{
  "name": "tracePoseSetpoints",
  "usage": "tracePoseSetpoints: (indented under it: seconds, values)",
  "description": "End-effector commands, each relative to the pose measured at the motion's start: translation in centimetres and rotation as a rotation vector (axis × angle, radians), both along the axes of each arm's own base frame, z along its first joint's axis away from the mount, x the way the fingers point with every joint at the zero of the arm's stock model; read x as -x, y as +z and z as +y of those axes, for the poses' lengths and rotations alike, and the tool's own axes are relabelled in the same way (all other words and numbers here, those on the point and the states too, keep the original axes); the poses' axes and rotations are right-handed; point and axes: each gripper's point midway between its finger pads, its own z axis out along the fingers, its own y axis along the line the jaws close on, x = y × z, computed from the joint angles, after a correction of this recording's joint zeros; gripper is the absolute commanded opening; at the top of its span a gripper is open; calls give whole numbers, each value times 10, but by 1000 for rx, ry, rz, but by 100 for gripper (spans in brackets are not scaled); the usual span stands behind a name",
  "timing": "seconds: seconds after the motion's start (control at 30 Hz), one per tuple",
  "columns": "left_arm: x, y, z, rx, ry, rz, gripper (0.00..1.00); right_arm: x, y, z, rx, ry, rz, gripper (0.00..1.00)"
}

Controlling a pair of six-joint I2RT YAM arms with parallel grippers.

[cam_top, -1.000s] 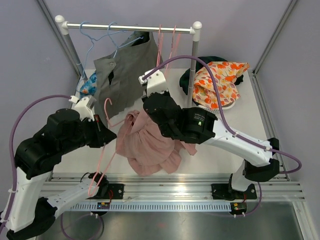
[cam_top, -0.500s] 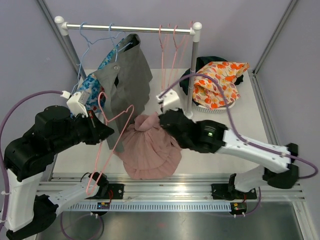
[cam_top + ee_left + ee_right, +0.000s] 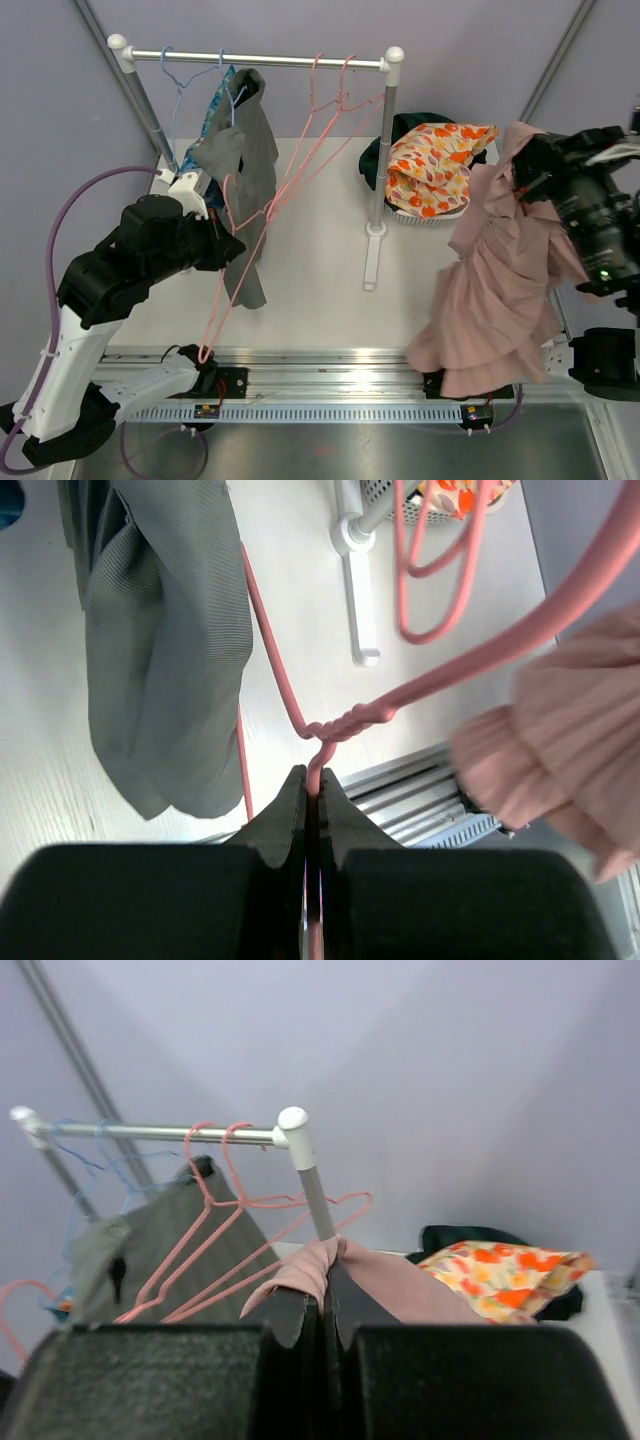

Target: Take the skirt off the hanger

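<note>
The dusty-pink skirt hangs free at the right side of the table, its top bunched in my right gripper, which is shut on it. The right wrist view shows pink fabric pinched between the closed fingers of the right gripper. The pink wire hanger is bare and apart from the skirt. My left gripper is shut on it at centre left. In the left wrist view the left gripper clamps the hanger just below its twisted neck, with the skirt blurred at the right.
A clothes rail crosses the back, with a grey garment and blue hangers on it at the left and two pink hangers nearer the right post. A basket with orange floral cloth sits at the back right.
My right arm swung from the table's middle to the far right, pulling the skirt off the hanger. The hanger stayed in my left gripper, which shifted slightly toward the rail.
</note>
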Motion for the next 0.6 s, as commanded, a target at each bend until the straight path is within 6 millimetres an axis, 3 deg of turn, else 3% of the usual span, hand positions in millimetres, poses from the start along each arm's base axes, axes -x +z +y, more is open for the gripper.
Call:
tracePoseSetpoints:
  seconds: [0.0,0.13,0.17,0.2,0.23,0.27,0.3,0.43,0.57]
  values:
    - [-26,20,-6,12,19,-129,0,-28,3,43,226,-141,-56,0]
    - [-41,22,-9,-18,32,-157,0,-37,38,54,225,-176,-157,0]
    - [-44,25,-11,-17,34,-169,0,-43,38,53,267,-197,-157,0]
    - [-49,24,-13,-26,34,-167,0,-55,34,71,323,-203,-148,0]
    - [-52,25,-15,-30,29,-173,0,-56,50,63,306,-205,-172,0]
    - [-55,27,-17,-31,28,-181,0,-69,43,56,376,-257,-145,0]
    - [-59,27,-20,-34,27,-181,0,-85,37,69,425,-280,-127,0]
    - [-67,32,-27,-22,13,-208,0,-113,69,20,348,-416,-192,0]
    - [-70,26,-30,-40,0,-203,0,-146,86,-27,327,-588,-241,0]
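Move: The right hand, gripping the pink skirt, has the basket with its orange-and-white garment roughly 34 cm ahead, 4 cm right and 48 cm below. The rack's right post top stands some 19 cm ahead, 10 cm left and 6 cm lower; two empty pink hangers hang 8 cm farther left, their middles 8 cm below it. For the left hand, holding another empty pink hanger, those two are about 20 cm ahead, 16 cm right and 12 cm up; the grey garment is some 15 cm straight ahead, 3 cm lower. Keeping the pink skirt pinched, the right hand sweeps fast about 16 cm forward towards the basket, high above it and rising slightly, bowing out left past halfway and then swinging back right; it turns some 30 degrees clockwise and rolls its left side down. The left hand keeps its empty hanger and carries it level, about 6 cm forward and a little right, towards the rack. ##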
